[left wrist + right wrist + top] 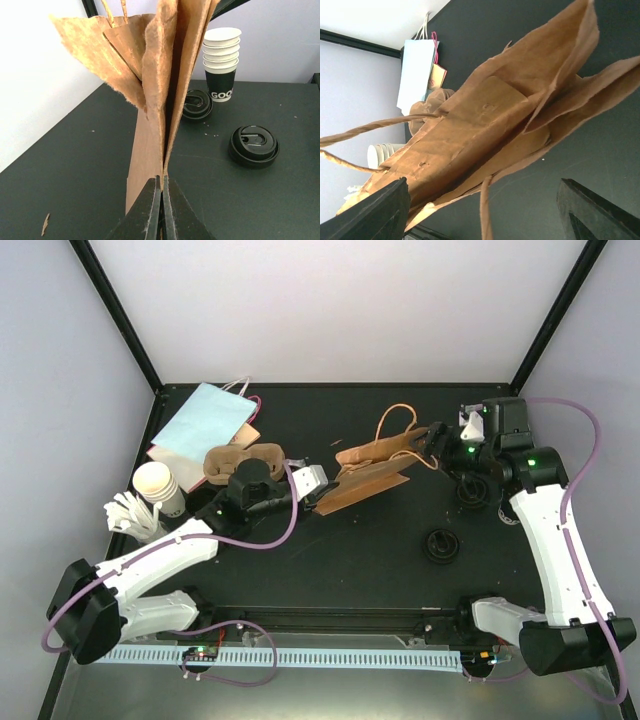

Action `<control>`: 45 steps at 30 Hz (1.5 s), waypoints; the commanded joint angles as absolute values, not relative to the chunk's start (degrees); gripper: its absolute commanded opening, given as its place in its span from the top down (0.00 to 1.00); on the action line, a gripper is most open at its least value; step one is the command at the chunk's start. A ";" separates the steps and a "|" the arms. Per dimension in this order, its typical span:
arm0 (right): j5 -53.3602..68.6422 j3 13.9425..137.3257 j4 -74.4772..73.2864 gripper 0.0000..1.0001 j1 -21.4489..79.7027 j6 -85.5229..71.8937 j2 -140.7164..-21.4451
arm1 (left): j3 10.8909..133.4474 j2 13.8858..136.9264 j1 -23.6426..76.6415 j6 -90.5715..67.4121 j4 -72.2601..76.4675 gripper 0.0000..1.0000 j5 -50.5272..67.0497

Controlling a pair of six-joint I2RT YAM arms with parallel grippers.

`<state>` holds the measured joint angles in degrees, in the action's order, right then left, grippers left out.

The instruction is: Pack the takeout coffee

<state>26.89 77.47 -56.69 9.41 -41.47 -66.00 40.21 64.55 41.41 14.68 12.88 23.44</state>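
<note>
The brown paper bag [372, 478] stands upright mid-table, its mouth facing up between the arms. My left gripper [161, 200] is shut on the left end of the bag's rim. My right gripper [485, 215] stands open at the bag's mouth [485, 130], with the rim and one twisted handle between its wide-apart fingers, not clamped. A stack of black paper cups [221, 65] with cream insides stands beyond the bag. Two black lids [254, 145] [197, 105] lie on the table near it. In the top view the lids [442, 545] [472, 490] sit by the right arm.
A flat pale-blue bag [205, 420] lies at the back left over a pink one. Beside it are a crumpled brown cup carrier [240, 462], another cup stack [158, 485] and white utensils [130, 515]. Black frame posts edge the back corners.
</note>
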 commanded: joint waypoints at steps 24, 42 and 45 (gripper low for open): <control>27.57 72.32 -54.05 0.77 9.67 -42.16 -65.56 | 39.73 66.14 43.42 14.89 14.97 0.82 22.52; 26.98 73.72 -53.57 0.95 9.62 -37.92 -67.73 | 56.87 59.32 43.52 -13.21 -9.04 0.01 21.58; 27.18 74.04 -53.27 0.95 9.69 -37.73 -68.15 | 61.81 61.25 43.51 -16.57 -12.08 0.01 25.09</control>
<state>27.38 72.40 -55.11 9.41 -39.09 -67.66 54.98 59.61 43.35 -8.75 -2.76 22.20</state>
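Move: The left gripper already pinches the side of the paper bag, whose middle lies about 10 cm to its right, 4 cm ahead and a little lower; the cup carrier is some 18 cm left and 12 cm ahead, on the table. The open right gripper has the bag's rim about 3 cm under it, the bag's middle 12 cm left, 5 cm back and 8 cm down. From it, the far lid is 11 cm right and 4 cm ahead, the near lid 4 cm right and 9 cm back, both on the table. Sink the right gripper about 4 cm onto the bag's rim, shutting its fingers on the paper by the handles. Keep the left gripper almost still until that pinch is closing, then open it fully to let go of the bag's side and lift it some 9 cm, slightly back, its fingertips tipping up as the wrist rolls. ##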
